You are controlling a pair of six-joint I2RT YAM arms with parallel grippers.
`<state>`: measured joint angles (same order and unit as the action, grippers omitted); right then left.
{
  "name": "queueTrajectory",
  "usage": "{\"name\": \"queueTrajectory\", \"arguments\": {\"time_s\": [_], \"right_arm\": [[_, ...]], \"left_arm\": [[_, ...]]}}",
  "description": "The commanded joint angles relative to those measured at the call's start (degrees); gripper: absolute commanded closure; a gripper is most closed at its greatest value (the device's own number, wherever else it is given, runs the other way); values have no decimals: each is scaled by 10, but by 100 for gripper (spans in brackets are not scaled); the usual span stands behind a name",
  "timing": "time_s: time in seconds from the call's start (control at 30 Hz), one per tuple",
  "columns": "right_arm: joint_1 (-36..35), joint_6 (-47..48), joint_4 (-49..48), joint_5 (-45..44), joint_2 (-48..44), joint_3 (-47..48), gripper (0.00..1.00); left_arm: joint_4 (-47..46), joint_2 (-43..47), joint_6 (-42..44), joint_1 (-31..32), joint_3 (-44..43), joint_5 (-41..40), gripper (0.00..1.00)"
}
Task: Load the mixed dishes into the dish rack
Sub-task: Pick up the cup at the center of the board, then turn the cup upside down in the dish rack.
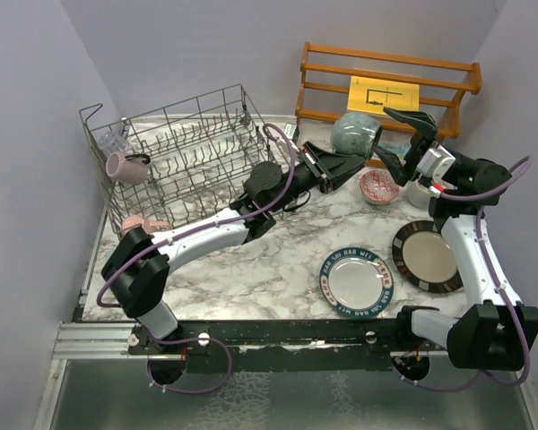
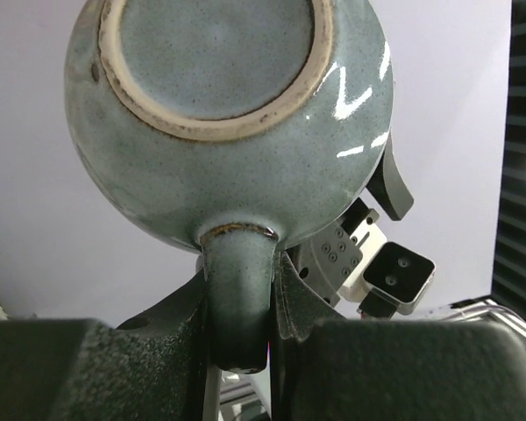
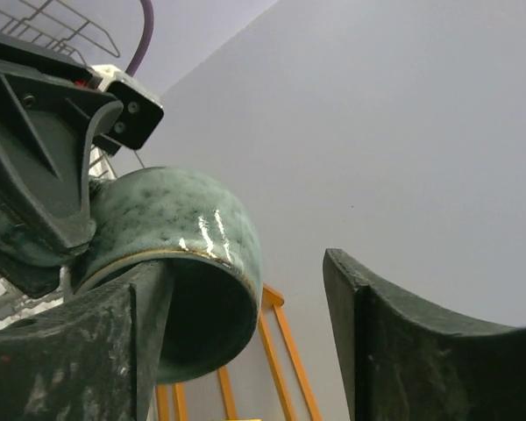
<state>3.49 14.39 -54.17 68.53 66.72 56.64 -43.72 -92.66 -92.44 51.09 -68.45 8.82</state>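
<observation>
A grey-green glazed mug (image 1: 356, 134) hangs in the air in front of the wooden shelf. My left gripper (image 2: 239, 333) is shut on its handle (image 2: 238, 289), and the mug's base (image 2: 215, 53) faces that camera. My right gripper (image 1: 396, 139) stands open around the mug's rim side. In the right wrist view the mug (image 3: 171, 237) lies against the left finger (image 3: 114, 342), with a wide gap to the other finger (image 3: 394, 342). The dish rack (image 1: 184, 148) stands at the far left and holds a mauve mug (image 1: 125, 167) and a clear glass (image 1: 112, 139).
A red-patterned bowl (image 1: 378, 186) and a white mug (image 1: 419, 193) sit under the right arm. A blue-rimmed plate (image 1: 356, 282) and a dark-rimmed plate (image 1: 428, 257) lie at the near right. A pink mug (image 1: 143, 222) shows at the rack's near corner. The wooden shelf (image 1: 386, 85) stands at the back.
</observation>
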Motion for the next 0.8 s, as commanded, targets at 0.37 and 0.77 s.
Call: {"name": "queueTrajectory", "arguments": {"time_s": [0.37,0.77], "right_arm": [[-4,103,393,89,-37,68,9],[-4,-8,610,107,-99,-20,0]], "left_arm": [[84,108,161,-49,46,-125,100],[325,165,220,-133,35,-238,100]]}}
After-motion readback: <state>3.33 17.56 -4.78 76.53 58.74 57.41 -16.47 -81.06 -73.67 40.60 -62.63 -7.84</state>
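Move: My left hand holds the cup by its handle. The middle of the dish rack lies some 38 cm to its left, 14 cm ahead and about 28 cm lower; the purple mug stands in the rack around 60 cm left and 14 cm ahead. The right-hand red bowl is about 15 cm right and 15 cm ahead, on the table. From my right hand the cup is roughly 6 cm left, about level with it. Still pinching the handle, I sweep the cup with my left hand left, forward and down towards the rack, some 16 cm in all, gathering speed, swinging the fingers about 30 degrees counter-clockwise and dipping their tips. Meanwhile my right hand opens fully and withdraws from the cup, about 8 cm down and some 4 cm back, its wrist rolling. ##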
